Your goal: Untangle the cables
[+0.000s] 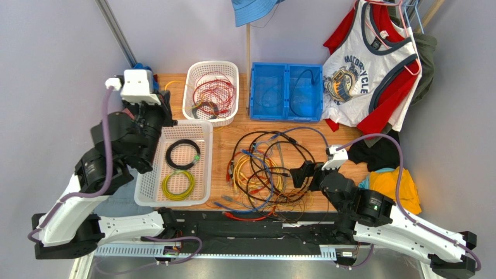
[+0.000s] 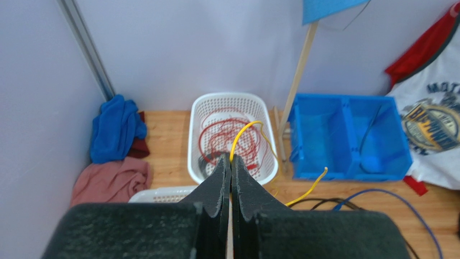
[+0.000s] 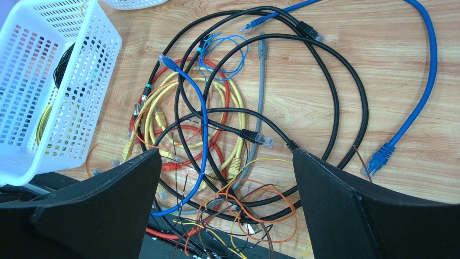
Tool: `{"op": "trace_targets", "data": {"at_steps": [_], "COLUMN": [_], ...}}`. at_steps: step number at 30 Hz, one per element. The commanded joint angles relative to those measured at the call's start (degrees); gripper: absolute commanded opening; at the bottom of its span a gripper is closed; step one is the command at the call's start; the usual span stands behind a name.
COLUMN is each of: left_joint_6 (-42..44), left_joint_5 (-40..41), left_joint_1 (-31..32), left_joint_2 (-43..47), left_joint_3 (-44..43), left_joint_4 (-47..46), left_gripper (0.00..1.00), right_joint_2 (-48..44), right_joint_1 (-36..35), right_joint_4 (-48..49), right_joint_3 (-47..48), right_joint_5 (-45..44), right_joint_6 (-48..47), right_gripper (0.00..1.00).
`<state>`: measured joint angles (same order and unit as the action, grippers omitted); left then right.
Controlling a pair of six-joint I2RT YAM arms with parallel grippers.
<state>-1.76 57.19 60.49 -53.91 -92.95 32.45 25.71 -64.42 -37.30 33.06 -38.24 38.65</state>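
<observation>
The cables lie in a knotted heap of black, blue, yellow, orange and red cords on the wooden table, right of centre. My right gripper hangs just above the heap's right side. In the right wrist view it stands wide open over the cables, with thin orange and brown loops between its fingers and nothing gripped. My left gripper is raised at the back left, shut on a thin yellow wire that arcs out of its tips over the far white basket.
The far white basket holds red wires. A nearer white basket holds a black coil and a yellow coil. A blue bin stands at the back. Clothes hang and lie at the right, and cloths lie at the back left.
</observation>
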Motion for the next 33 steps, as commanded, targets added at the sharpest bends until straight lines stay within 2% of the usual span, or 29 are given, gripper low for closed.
{"op": "trace_targets", "data": {"at_steps": [1,5,9,13,18,21,22,26,31,33], "left_joint_6": [-6.14,-10.89,-11.51,-14.84,-18.10,-20.38,-21.08,-22.94,-26.88,-28.73], "left_joint_5": [0.74,0.82,2.74,4.07,3.90,0.65,-0.66,-9.27,-13.59,-16.83], "left_joint_1": [-3.35,-6.26,-6.52,-6.61,-6.87,-9.68,-12.39,-19.87,-27.60,-30.41], "left_joint_2": [3.81,6.00,8.12,8.38,10.66,10.76,10.58,9.53,6.81,4.17], "left_joint_3": [4.17,5.49,5.85,5.41,13.48,19.11,21.29,25.70,29.83,30.98], "left_joint_4": [4.81,10.87,12.19,18.51,18.18,17.48,17.13,15.19,16.94,19.31], "left_gripper": [0.00,0.00,0.00,0.00,0.00,0.00,0.00,0.00,0.00,0.17], "right_joint_2": [-0.23,-0.31,0.21,0.92,1.79,2.67,2.76,2.76,1.89,1.88], "right_joint_1": [-0.18,-0.09,-0.18,-0.18,-0.18,-0.18,-0.18,-0.18,-0.18,-0.18], "right_joint_4": [1.18,1.09,1.70,2.40,4.16,4.34,4.25,4.25,3.73,3.64], "right_joint_3": [2.19,2.19,2.10,1.83,0.96,1.04,1.13,0.87,-0.01,-0.01], "right_joint_5": [0.71,0.71,1.23,1.59,2.20,2.55,2.64,2.73,2.47,2.38], "right_joint_6": [-0.77,-0.95,-1.12,-0.95,-0.95,-1.04,-0.95,-0.95,-0.51,-0.60], "right_gripper": [0.97,0.97,0.97,0.97,0.97,0.97,0.97,0.97,0.97,0.97]}}
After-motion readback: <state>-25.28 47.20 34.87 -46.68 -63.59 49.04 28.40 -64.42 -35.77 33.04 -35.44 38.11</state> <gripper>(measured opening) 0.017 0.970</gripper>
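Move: The left gripper holds a thin yellow wire high above the table. The near white basket it is bound for has its middle about 7 cm to the left, 3 cm back and some 46 cm below. In that basket, the black coil lies about 5 cm left and 1 cm back of the gripper, the yellow coil 6 cm left and 9 cm back. The far basket is 18 cm ahead and 2 cm right, the tangled cables 7 cm back and 20 cm right. From the right gripper, the near basket lies about 34 cm left and 2 cm ahead, some 14 cm below. Bring the left gripper down about 21 cm towards the near white basket, fingers kept shut on the yellow wire. Dip a little, shift some 6 cm left, then sink quickly over the coils, tipping the fingertips about 25 degrees downward and turning them a little counter-clockwise. ##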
